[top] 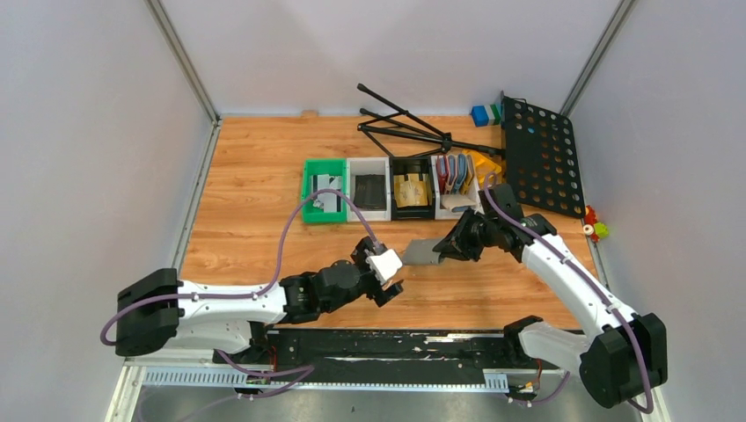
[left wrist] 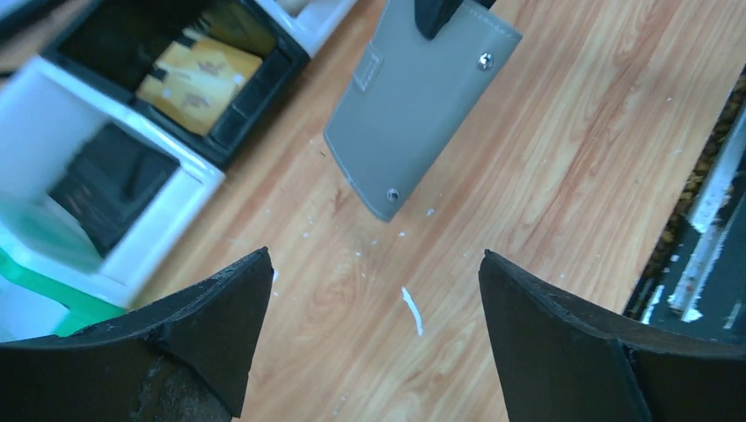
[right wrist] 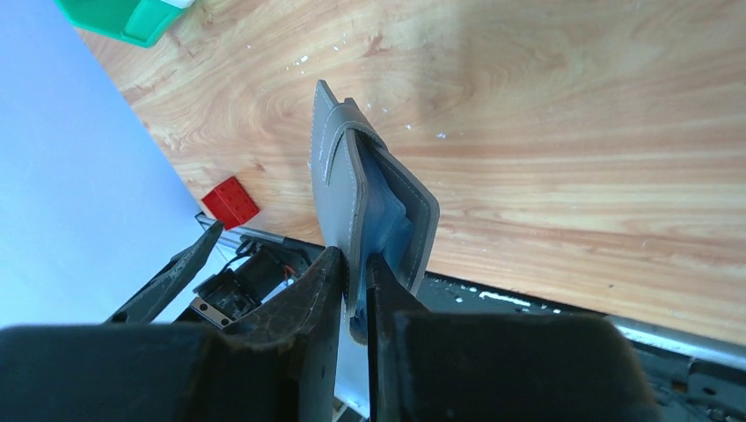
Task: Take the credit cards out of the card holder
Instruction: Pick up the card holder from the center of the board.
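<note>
The card holder (top: 422,253) is a flat grey wallet hanging above the wood in front of the bins. My right gripper (top: 450,246) is shut on its edge. In the right wrist view the fingers (right wrist: 317,299) pinch one flap of the card holder (right wrist: 334,176), and a pale blue inner pocket gapes beside it; I cannot tell if it holds cards. My left gripper (top: 394,271) stands open just left of the holder with nothing between its jaws. Its wrist view shows the card holder (left wrist: 422,97) ahead of the left gripper (left wrist: 374,255). Pale grey credit cards (top: 329,200) lie in the green bin (top: 308,189).
Right of the green bin stand a white bin with a black flat item (top: 369,189), a black bin with a tan item (top: 412,190) and a white bin with red and blue holders (top: 455,174). A folded tripod (top: 405,127) and a perforated black board (top: 541,154) lie at the back right.
</note>
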Action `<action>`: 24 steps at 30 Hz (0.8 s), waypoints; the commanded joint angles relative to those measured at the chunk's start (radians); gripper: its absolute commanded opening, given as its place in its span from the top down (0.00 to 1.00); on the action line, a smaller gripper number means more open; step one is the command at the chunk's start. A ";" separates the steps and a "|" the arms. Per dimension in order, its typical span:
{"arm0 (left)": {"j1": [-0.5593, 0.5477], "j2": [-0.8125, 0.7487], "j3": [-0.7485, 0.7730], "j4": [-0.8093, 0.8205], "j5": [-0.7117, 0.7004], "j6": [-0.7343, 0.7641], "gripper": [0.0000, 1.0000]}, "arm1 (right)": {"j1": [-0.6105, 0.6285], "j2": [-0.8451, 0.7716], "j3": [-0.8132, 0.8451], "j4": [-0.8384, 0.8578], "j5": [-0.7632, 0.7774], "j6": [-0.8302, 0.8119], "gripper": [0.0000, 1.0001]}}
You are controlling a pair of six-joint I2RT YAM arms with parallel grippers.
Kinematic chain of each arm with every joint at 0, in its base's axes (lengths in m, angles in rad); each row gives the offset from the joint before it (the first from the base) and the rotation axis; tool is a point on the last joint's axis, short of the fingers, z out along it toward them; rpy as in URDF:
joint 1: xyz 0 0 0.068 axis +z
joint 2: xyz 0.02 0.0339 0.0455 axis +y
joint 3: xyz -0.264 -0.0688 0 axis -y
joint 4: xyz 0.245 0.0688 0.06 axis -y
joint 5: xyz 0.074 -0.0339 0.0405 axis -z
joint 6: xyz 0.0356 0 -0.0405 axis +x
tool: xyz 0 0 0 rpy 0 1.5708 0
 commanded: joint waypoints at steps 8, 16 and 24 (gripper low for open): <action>-0.087 0.164 0.145 0.089 -0.118 0.397 0.16 | 0.080 -0.040 0.059 -0.009 -0.074 0.212 1.00; -0.087 0.251 0.214 0.072 -0.087 0.410 0.61 | 0.096 -0.064 0.044 0.019 -0.106 0.248 1.00; -0.082 0.235 0.231 0.013 -0.021 0.302 1.00 | 0.093 -0.107 0.077 -0.014 0.004 0.189 0.72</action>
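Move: The gray card holder, already pinched in the right fingers, has its middle about 8 cm to the right of the open left hand and 3 cm farther out, nearly level with it. From the right hand it lies some 5 cm to the left, neither ahead nor back, and 2 cm below. From the left hand, the black bin is about 18 cm ahead and 6 cm right, the white bin beside it 18 cm ahead and 5 cm left, both 10 cm lower. The card holder's free end is met in the air: the left hand goes about 5 cm right towards it, rolling some 25 degrees clockwise about its own fingers (seen from behind the hand), then shuts from wide open and pinches that end. Meanwhile the right hand, keeping its grip, brings the card holder left, up and back towards it, 2 to 3 cm each way. ##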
